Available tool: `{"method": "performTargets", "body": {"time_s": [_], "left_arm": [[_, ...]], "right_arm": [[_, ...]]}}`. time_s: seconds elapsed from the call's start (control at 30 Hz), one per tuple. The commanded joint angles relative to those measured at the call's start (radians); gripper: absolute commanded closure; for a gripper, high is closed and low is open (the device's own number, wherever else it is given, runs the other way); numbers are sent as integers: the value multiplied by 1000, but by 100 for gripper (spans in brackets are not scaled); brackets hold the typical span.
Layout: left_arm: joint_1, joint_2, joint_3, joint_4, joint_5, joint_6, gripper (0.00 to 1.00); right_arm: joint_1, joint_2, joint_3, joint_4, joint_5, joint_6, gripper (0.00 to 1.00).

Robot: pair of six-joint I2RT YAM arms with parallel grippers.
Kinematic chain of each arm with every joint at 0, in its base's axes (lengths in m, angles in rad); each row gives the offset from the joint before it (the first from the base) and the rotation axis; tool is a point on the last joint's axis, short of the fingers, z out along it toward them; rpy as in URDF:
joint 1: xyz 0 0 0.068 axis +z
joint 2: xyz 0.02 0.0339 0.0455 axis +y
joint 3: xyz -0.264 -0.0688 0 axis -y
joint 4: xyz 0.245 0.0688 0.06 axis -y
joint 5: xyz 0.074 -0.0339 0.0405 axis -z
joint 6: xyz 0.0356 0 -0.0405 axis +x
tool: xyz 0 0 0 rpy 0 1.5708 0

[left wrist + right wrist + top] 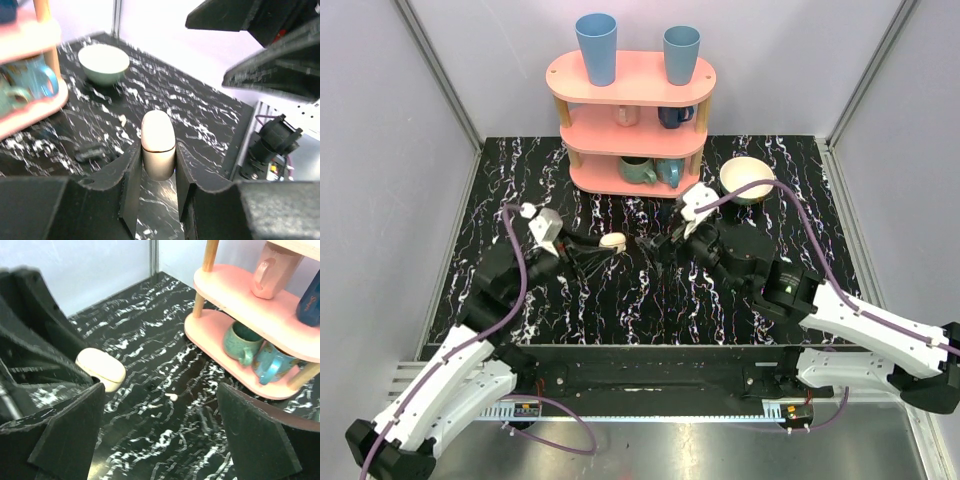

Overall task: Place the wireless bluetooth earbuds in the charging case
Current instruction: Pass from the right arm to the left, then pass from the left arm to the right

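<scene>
The cream-white charging case is pinched between my left gripper's two black fingers, its lid seam closed. From above the case sits at the left gripper's tip over the middle of the black marbled table. My right gripper faces it from the right and stands wide open with nothing between its fingers. The case lies to its left. One tiny off-white earbud lies on the table ahead of the right gripper, also seen beyond the case as an earbud. I see no other earbud.
A pink three-tier shelf with mugs and two blue cups stands at the back, close to the right gripper's far side. A round cream bowl sits right of it. Grey walls enclose the table on three sides.
</scene>
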Motion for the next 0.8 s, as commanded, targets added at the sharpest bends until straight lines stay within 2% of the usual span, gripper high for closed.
{"method": "performTargets", "body": {"time_s": [0.0,0.07,0.23,0.27,0.47,0.57,0.77], "left_arm": [[-3,-134,-115,352,-51,103,100],[-3,-179,-177,405,-82,123,100],[-3,-253,-241,506,-83,187,100],[-3,-257,-246,521,-76,187,100],[-3,-259,-294,683,-37,137,100],[-3,-254,-304,726,-14,121,100],[-3,-222,-291,727,53,105,100]], "right_arm": [[2,27,131,-70,-13,240,0],[-8,46,180,-127,-42,309,0],[-103,75,210,-150,-288,435,0],[-116,80,214,-150,-365,449,0],[-141,162,256,-181,-528,460,0],[-141,185,267,-167,-584,469,0],[-140,201,270,-129,-593,466,0]]}}
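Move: The charging case is already pinched in the left fingertips, its middle about 2 cm right of the left hand point and 1 cm ahead. From the open right hand the case lies some 9 cm to the left, about 1 cm back and 4 cm lower. On the table, about 25 cm below the right hand, lie an earbud, 14 cm ahead and 11 cm left, and a black clip, 14 cm ahead and 2 cm left. The charging case stays pinched in the left fingers as that hand lifts it about 6 cm, easing back and left and tipping its fingers up some 35 degrees. The right hand, fingers still wide open, rises a little, then sinks about 5 cm while moving left and somewhat back towards the case, its fingers turning down and counter-clockwise; no touch can be seen. ##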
